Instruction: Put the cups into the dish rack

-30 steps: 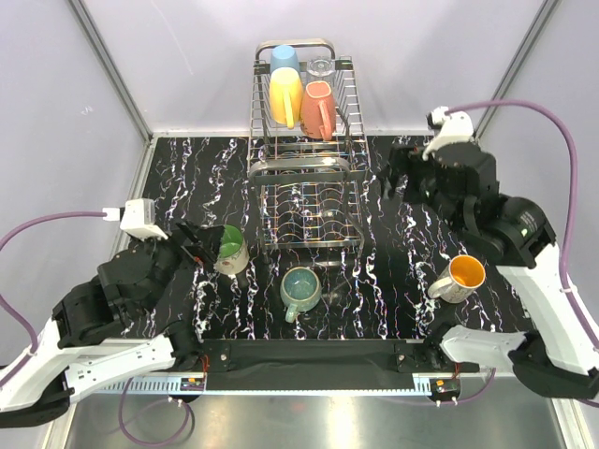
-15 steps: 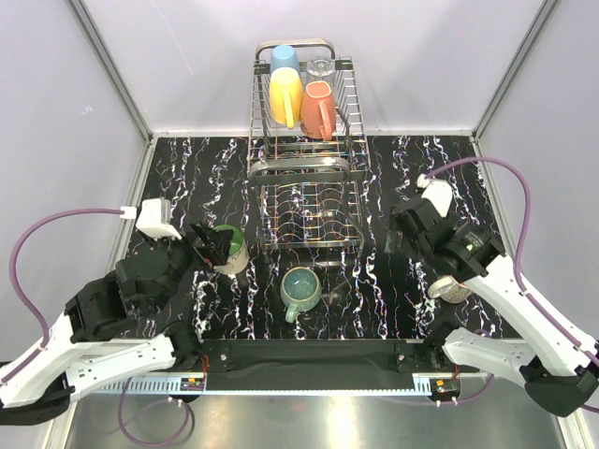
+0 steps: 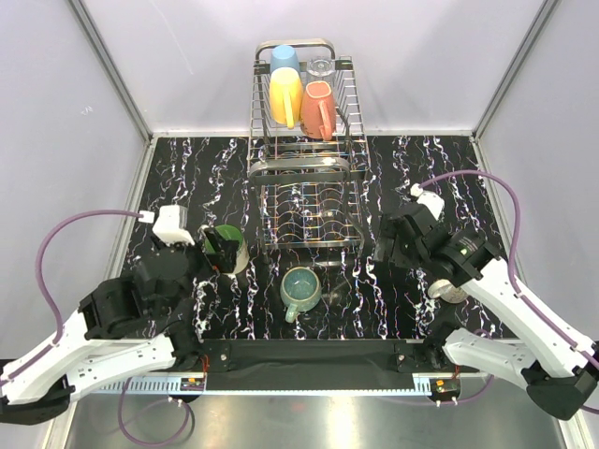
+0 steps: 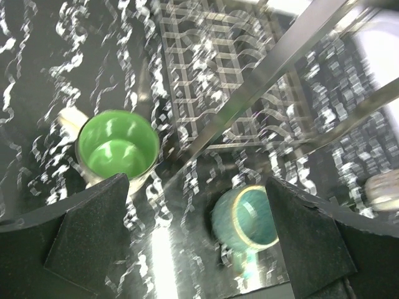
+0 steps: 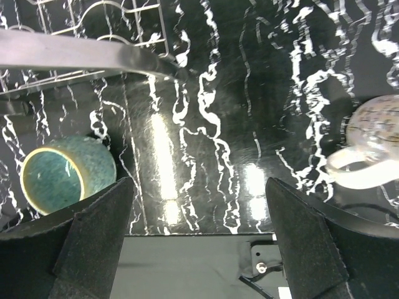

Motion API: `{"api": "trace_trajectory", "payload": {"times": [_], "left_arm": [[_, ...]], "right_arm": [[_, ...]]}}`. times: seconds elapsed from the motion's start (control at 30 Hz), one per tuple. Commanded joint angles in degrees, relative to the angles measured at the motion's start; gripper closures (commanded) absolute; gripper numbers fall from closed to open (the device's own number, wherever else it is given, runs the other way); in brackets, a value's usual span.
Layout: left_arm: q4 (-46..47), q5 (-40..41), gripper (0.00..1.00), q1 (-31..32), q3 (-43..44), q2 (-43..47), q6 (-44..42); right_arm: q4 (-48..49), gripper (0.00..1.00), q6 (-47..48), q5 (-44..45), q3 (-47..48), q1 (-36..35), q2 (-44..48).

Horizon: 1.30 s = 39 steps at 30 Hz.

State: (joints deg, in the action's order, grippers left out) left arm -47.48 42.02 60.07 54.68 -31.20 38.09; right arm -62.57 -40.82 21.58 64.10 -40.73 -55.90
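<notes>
The chrome wire dish rack [image 3: 304,178] stands at the back centre. Its upper shelf holds a light blue tumbler [image 3: 284,58], a clear glass [image 3: 320,67], a yellow cup [image 3: 286,96] and a salmon-pink cup [image 3: 317,109]. A teal mug [image 3: 299,288] [image 4: 246,218] [image 5: 65,174] sits in front of the rack. My left gripper [image 3: 217,251] [image 4: 199,243] is open, just left of the cream mug with the green inside [image 3: 230,243] [image 4: 117,144]. My right gripper [image 3: 388,248] [image 5: 199,243] hangs open and empty over the table, right of the rack.
A cream speckled mug [image 5: 374,143] [image 3: 451,293] sits at the right, mostly hidden under my right arm. The rack's lower frame bar [image 5: 81,59] crosses the top of the right wrist view. White walls enclose the black marbled table [image 3: 187,168].
My right arm has swung from beside the rack down toward the front centre, covering the right mug. My left arm has moved toward the green-inside mug.
</notes>
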Motion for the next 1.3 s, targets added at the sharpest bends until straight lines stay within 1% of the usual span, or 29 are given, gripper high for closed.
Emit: {"api": "trace_trajectory", "payload": {"times": [0.0, 0.07, 0.1, 0.13, 0.17, 0.27, 0.4, 0.43, 0.5, 0.53, 0.57, 0.6, 0.63, 0.67, 0.7, 0.77, 0.83, 0.87, 0.97, 1.0, 1.03, 1.07, 1.1, 1.13, 1.17, 1.27], "left_arm": [[-0.8, 1.0, 0.01, 0.1, 0.3, -1.5, 1.7], [-5.0, 2.4, 0.03, 0.1, 2.9, -3.7, 2.2], [-6.7, 3.0, 0.06, 0.0, 3.8, -6.1, 2.8], [-8.4, 4.4, 0.11, 0.0, 4.6, -7.2, 3.6], [-10.9, 4.9, 0.14, 0.0, 5.5, -8.3, 5.0], [-11.9, 4.3, 0.16, -0.5, 6.6, -11.6, 5.0], [-14.1, 3.8, 0.18, -1.7, 6.9, -15.3, 7.9], [-14.0, 2.6, 0.19, -2.4, 6.9, -16.5, 7.8], [-13.2, -0.2, 0.23, -6.8, 7.2, -17.9, 5.7], [-12.5, -4.2, 0.24, -8.8, 6.9, -19.0, 4.5], [-10.8, -6.6, 0.26, -13.1, 5.9, -19.4, 1.4], [-10.1, -8.9, 0.26, -15.3, 5.3, -19.7, 0.2], [-9.5, -13.3, 0.27, -17.4, 4.6, -19.8, -0.8], [-7.7, -15.3, 0.27, -21.3, 3.3, -19.7, -2.6], [-6.6, -16.9, 0.30, -22.9, 2.5, -19.4, -3.3], [-3.5, -21.0, 0.37, -26.7, 0.9, -18.5, -5.1], [-1.9, -25.3, 0.44, -29.0, 0.3, -18.4, -6.8], [-1.0, -26.4, 0.45, -31.0, -0.2, -18.5, -7.1], [0.1, -29.7, 0.45, -34.4, -0.7, -19.3, -7.9], [0.2, -30.3, 0.48, -35.3, -0.7, -19.6, -7.7], [0.8, -32.6, 0.58, -36.2, -1.0, -20.1, -7.2], [1.3, -34.1, 0.62, -38.4, -1.0, -20.3, -6.9], [1.9, -35.5, 0.65, -39.3, -1.0, -20.6, -6.5], [2.4, -37.0, 0.67, -40.0, -0.9, -21.3, -5.1], [2.5, -37.3, 0.66, -41.2, -0.5, -21.8, -4.5], [2.0, -39.6, 0.61, -41.8, 1.0, -24.7, -3.8]], "right_arm": [[3.6, 0.06, -0.3, -3.2, -0.8, 0.0, -0.4], [5.0, 0.06, -0.2, -4.2, -1.7, 0.0, -0.5], [5.2, 0.06, 0.0, -5.1, -1.8, 0.0, -0.6], [5.5, 0.06, 0.7, -5.3, -1.9, 0.0, -0.5], [5.4, 0.06, 1.1, -5.2, -1.8, -0.1, -0.7], [5.3, 0.05, 2.5, -3.9, -1.3, 0.0, -0.7], [4.8, 0.05, 5.0, -5.2, -0.1, -0.1, -1.2], [4.2, 0.05, 5.8, -4.9, 0.5, 0.0, -1.2], [2.7, 0.04, 5.7, -2.4, 0.9, 0.0, -0.6], [2.8, 0.04, 5.5, -2.2, 0.4, -0.1, -0.2], [3.7, 0.04, 5.2, -2.1, 0.0, -0.1, 1.0], [4.2, 0.04, 5.3, -3.3, -1.1, -0.1, 1.6], [4.6, 0.04, 5.3, -4.2, -1.5, 0.0, 2.3], [5.3, 0.04, 5.4, -5.0, -2.0, 0.0, 3.2], [5.4, 0.04, 5.4, -5.4, -2.5, -0.1, 3.6], [5.1, 0.03, 5.3, -5.2, -2.7, -0.1, 4.2], [4.7, 0.03, 5.7, -5.4, -2.8, 0.0, 4.4], [4.6, 0.03, 5.8, -5.4, -2.8, 0.0, 4.5], [4.6, 0.03, 6.2, -5.4, -3.4, -0.1, 4.9], [4.6, 0.02, 6.3, -5.4, -3.7, -0.1, 5.2], [4.6, 0.02, 6.4, -5.3, -3.9, -0.1, 5.4], [4.6, 0.02, 6.3, -5.4, -3.9, -0.1, 5.4], [4.5, 0.02, 6.3, -5.4, -3.8, -0.1, 5.5], [4.4, 0.02, 6.4, -5.5, -3.8, 0.0, 6.0], [4.3, 0.02, 6.3, -5.4, -3.7, 0.0, 6.0], [4.3, 0.02, 6.2, -5.5, -3.5, 0.0, 7.1]]}}
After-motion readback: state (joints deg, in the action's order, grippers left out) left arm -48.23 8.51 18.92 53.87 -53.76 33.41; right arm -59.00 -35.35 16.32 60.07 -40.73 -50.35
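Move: The green cup stands about 10 cm ahead of the left hand, 4 cm to its left and some 22 cm below. The dish rack's near left foot is about 14 cm ahead, 4 cm right and 27 cm down; the teal cup is about 3 cm ahead and 12 cm right, as low as the green cup. From the right hand the green cup lies roughly 6 cm ahead, 29 cm left and 16 cm below. Lower the left gripper about 10 cm towards the green cup, at first almost straight down, then also swinging forward some 6 cm and a little left. Tip the fingers some 30 degrees further downward, turn them slightly counter-clockwise, and narrow their wide-open gap to well under half, ending above the cup's near rim. ##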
